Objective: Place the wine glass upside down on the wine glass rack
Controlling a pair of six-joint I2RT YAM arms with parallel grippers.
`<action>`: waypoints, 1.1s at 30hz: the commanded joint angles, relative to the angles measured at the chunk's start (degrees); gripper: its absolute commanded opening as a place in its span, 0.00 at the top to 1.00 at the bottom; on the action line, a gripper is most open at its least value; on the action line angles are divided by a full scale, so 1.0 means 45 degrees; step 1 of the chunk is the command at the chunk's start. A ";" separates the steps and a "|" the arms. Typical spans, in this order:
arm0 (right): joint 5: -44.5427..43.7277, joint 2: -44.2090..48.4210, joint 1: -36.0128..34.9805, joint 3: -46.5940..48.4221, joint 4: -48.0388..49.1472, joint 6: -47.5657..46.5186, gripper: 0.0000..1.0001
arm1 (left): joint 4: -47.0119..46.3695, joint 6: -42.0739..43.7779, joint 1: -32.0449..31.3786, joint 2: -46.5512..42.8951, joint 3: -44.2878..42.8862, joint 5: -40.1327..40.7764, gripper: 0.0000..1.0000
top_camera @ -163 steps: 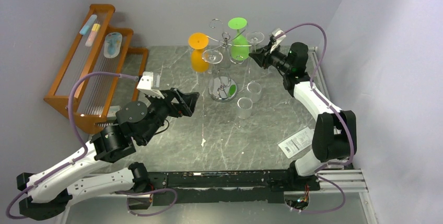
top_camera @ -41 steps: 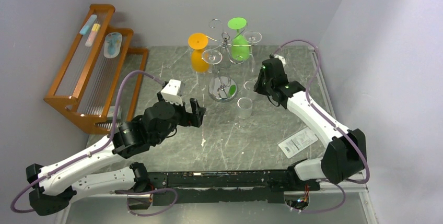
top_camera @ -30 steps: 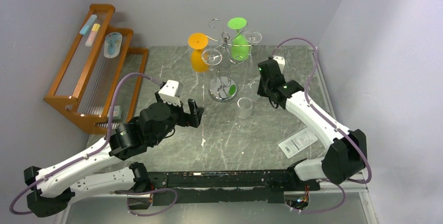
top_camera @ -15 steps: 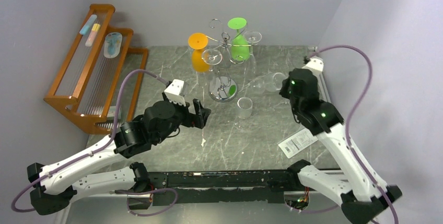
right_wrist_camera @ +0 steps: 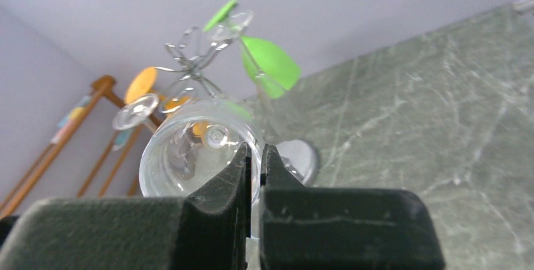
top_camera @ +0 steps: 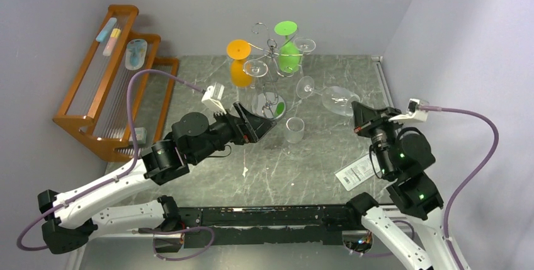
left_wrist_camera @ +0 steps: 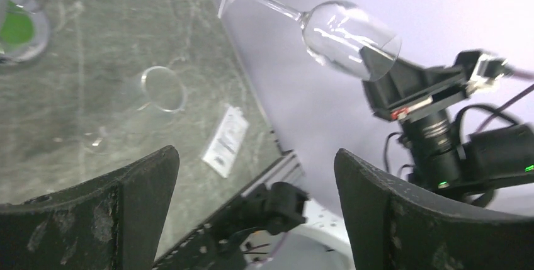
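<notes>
A clear wine glass (top_camera: 340, 100) hangs in the air on its side, foot (top_camera: 305, 86) toward the wine glass rack (top_camera: 272, 48). My right gripper (top_camera: 359, 111) is shut on the rim wall of the wine glass (right_wrist_camera: 192, 153), one finger inside the bowl. The chrome rack (right_wrist_camera: 200, 56) carries an orange glass (top_camera: 238, 62), a green glass (top_camera: 288, 46) and two clear ones upside down. My left gripper (top_camera: 261, 122) stands open and empty just in front of the rack's round base (top_camera: 269, 107). The left wrist view shows the held glass (left_wrist_camera: 349, 34) above the table.
One more clear glass (top_camera: 294, 129) stands on the table between the two grippers, right of the rack base. A white paper label (top_camera: 357, 170) lies near the right arm. A brown wooden stepped rack (top_camera: 110, 81) fills the left side.
My right gripper has lifted the wine glass off the table beside the rack, pulled back to the right and tipped it sideways. The left gripper has moved right toward the rack base.
</notes>
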State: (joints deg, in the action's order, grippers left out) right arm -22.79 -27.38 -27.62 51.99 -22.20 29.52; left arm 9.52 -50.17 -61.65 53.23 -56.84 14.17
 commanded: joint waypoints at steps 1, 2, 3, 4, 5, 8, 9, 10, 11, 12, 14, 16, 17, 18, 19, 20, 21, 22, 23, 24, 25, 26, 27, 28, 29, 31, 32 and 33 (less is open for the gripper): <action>0.1650 0.1188 -0.0074 -0.0502 0.2290 0.0130 1.00 | -0.1375 -0.2861 -0.0051 0.0135 -0.0384 -0.0421 0.03; 0.1929 0.1463 -0.0074 -0.0681 0.2573 0.0148 1.00 | -0.1483 -0.3473 -0.0051 0.0201 -0.0358 -0.0441 0.03; 0.2213 0.1692 -0.0074 -0.0860 0.2865 0.0219 1.00 | -0.1743 -0.3962 -0.0051 0.0290 -0.0326 -0.0604 0.03; 0.2693 0.1974 -0.0074 -0.1048 0.3163 0.0262 1.00 | -0.1939 -0.4321 -0.0051 0.0403 -0.0344 -0.0800 0.03; 0.3009 0.2118 -0.0074 -0.1114 0.3403 0.0333 1.00 | -0.2018 -0.4819 -0.0051 0.0552 -0.0438 -0.1057 0.03; 0.4102 0.2111 -0.0069 -0.0846 0.3719 0.0329 1.00 | -0.2741 -0.5508 -0.0051 0.1088 -0.0602 -0.1600 0.06; 0.4541 0.1986 -0.0073 -0.0698 0.3758 0.0273 1.00 | -0.2994 -0.5691 -0.0053 0.1245 -0.0634 -0.1713 0.07; 0.4927 0.1863 -0.0074 -0.0586 0.3872 0.0259 1.00 | -0.3290 -0.5907 -0.0068 0.1370 -0.0639 -0.1769 0.08; 0.5525 0.1762 -0.0084 -0.0533 0.4036 0.0250 1.00 | -0.3624 -0.6070 -0.0084 0.1503 -0.0639 -0.1818 0.09; 0.6037 0.1632 -0.0087 -0.0546 0.4310 0.0256 1.00 | -0.3918 -0.6220 -0.0113 0.1617 -0.0649 -0.1816 0.09; 0.6831 0.1361 -0.0058 -0.0637 0.5033 0.0308 1.00 | -0.4350 -0.6515 -0.0237 0.1746 -0.0635 -0.1555 0.09; 0.7445 0.1020 -0.0065 -0.0781 0.5770 0.0411 1.00 | -0.4992 -0.6597 -0.0424 0.1712 -0.0435 -0.0940 0.09; 0.7688 0.0858 -0.0056 -0.0848 0.6097 0.0445 1.00 | -0.5272 -0.6579 -0.0522 0.1614 -0.0279 -0.0503 0.08; 0.7918 0.0687 -0.0055 -0.0918 0.6482 0.0476 1.00 | -0.5488 -0.6550 -0.0637 0.1477 -0.0103 0.0084 0.08; 0.8223 0.0521 -0.0054 -0.0975 0.6862 0.0431 1.00 | -0.5628 -0.6576 -0.0749 0.1313 0.0138 0.0685 0.07; 0.8646 0.0303 -0.0054 -0.1026 0.7251 0.0420 1.00 | -0.5733 -0.6701 -0.0829 0.1166 0.0378 0.1395 0.07; 0.8944 0.0144 -0.0054 -0.1089 0.7644 0.0429 1.00 | -0.5937 -0.6834 -0.0880 0.1008 0.0618 0.1913 0.07; 0.9191 -0.0006 -0.0054 -0.1143 0.8001 0.0440 1.00 | -0.6150 -0.6931 -0.0921 0.0876 0.0883 0.2310 0.07; 0.9386 -0.0144 -0.0054 -0.1191 0.8314 0.0448 1.00 | -0.6392 -0.7016 -0.0943 0.0765 0.1067 0.2652 0.08; 0.9505 -0.0254 -0.0054 -0.1241 0.8539 0.0408 1.00 | -0.6685 -0.6983 -0.0948 0.0690 0.1220 0.2907 0.10; 0.9581 -0.0356 -0.0054 -0.1277 0.8774 0.0333 1.00 | -0.6935 -0.6787 -0.0966 0.0638 0.1329 0.3083 0.12; 0.9644 -0.0437 -0.0054 -0.1352 0.8975 0.0262 1.00 | -0.6997 -0.6674 -0.0968 0.0603 0.1313 0.3257 0.15; 0.9725 -0.0505 -0.0054 -0.1442 0.9212 0.0216 1.00 | -0.6983 -0.6564 -0.0986 0.0611 0.1263 0.3440 0.17; 0.9787 -0.0563 -0.0050 -0.1546 0.9580 0.0164 1.00 | -0.6952 -0.6458 -0.1005 0.0604 0.1207 0.3636 0.18; 0.9853 -0.0607 -0.0054 -0.1706 0.9910 0.0160 1.00 | -0.6923 -0.6447 -0.1022 0.0621 0.1174 0.3947 0.20; 0.9956 -0.0714 -0.0054 -0.2032 1.0496 0.0130 1.00 | -0.7166 -0.6431 -0.1027 0.0676 0.1228 0.4472 0.23; 1.0010 -0.0828 -0.0054 -0.2147 1.0682 0.0107 1.00 | -0.7249 -0.6431 -0.1027 0.0703 0.1259 0.4763 0.27; 1.0006 -0.0906 -0.0054 -0.2268 1.0817 0.0057 1.00 | -0.7293 -0.6475 -0.1027 0.0736 0.1263 0.5015 0.31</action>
State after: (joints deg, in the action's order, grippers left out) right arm 20.29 -30.70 -27.62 43.53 17.65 30.55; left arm -19.16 -80.16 -65.76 56.40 -51.79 28.71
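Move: The wine glass, held by its rim in the right gripper, has its middle about 8 cm ahead of the open left hand, 15 cm to its right and 2 cm higher; from the right hand that middle is some 4 cm ahead and 6 cm left. From the left hand, the wine glass rack stands roughly 38 cm ahead and 1 cm right, its middle 20 cm lower; the standing glass is 17 cm ahead, 10 cm right and 28 cm lower. Leftward and upward, drawing back a little, the right hand carries the wine glass foot-first towards the left gripper, about 12 cm across, turning counter-clockwise and tipping its fingers up while keeping the rim pinched. The left hand rises about 8 cm, swinging right and then mostly back left, rolls its left side down some 40 degrees and starts closing its fingers around the stem, just past the foot. ##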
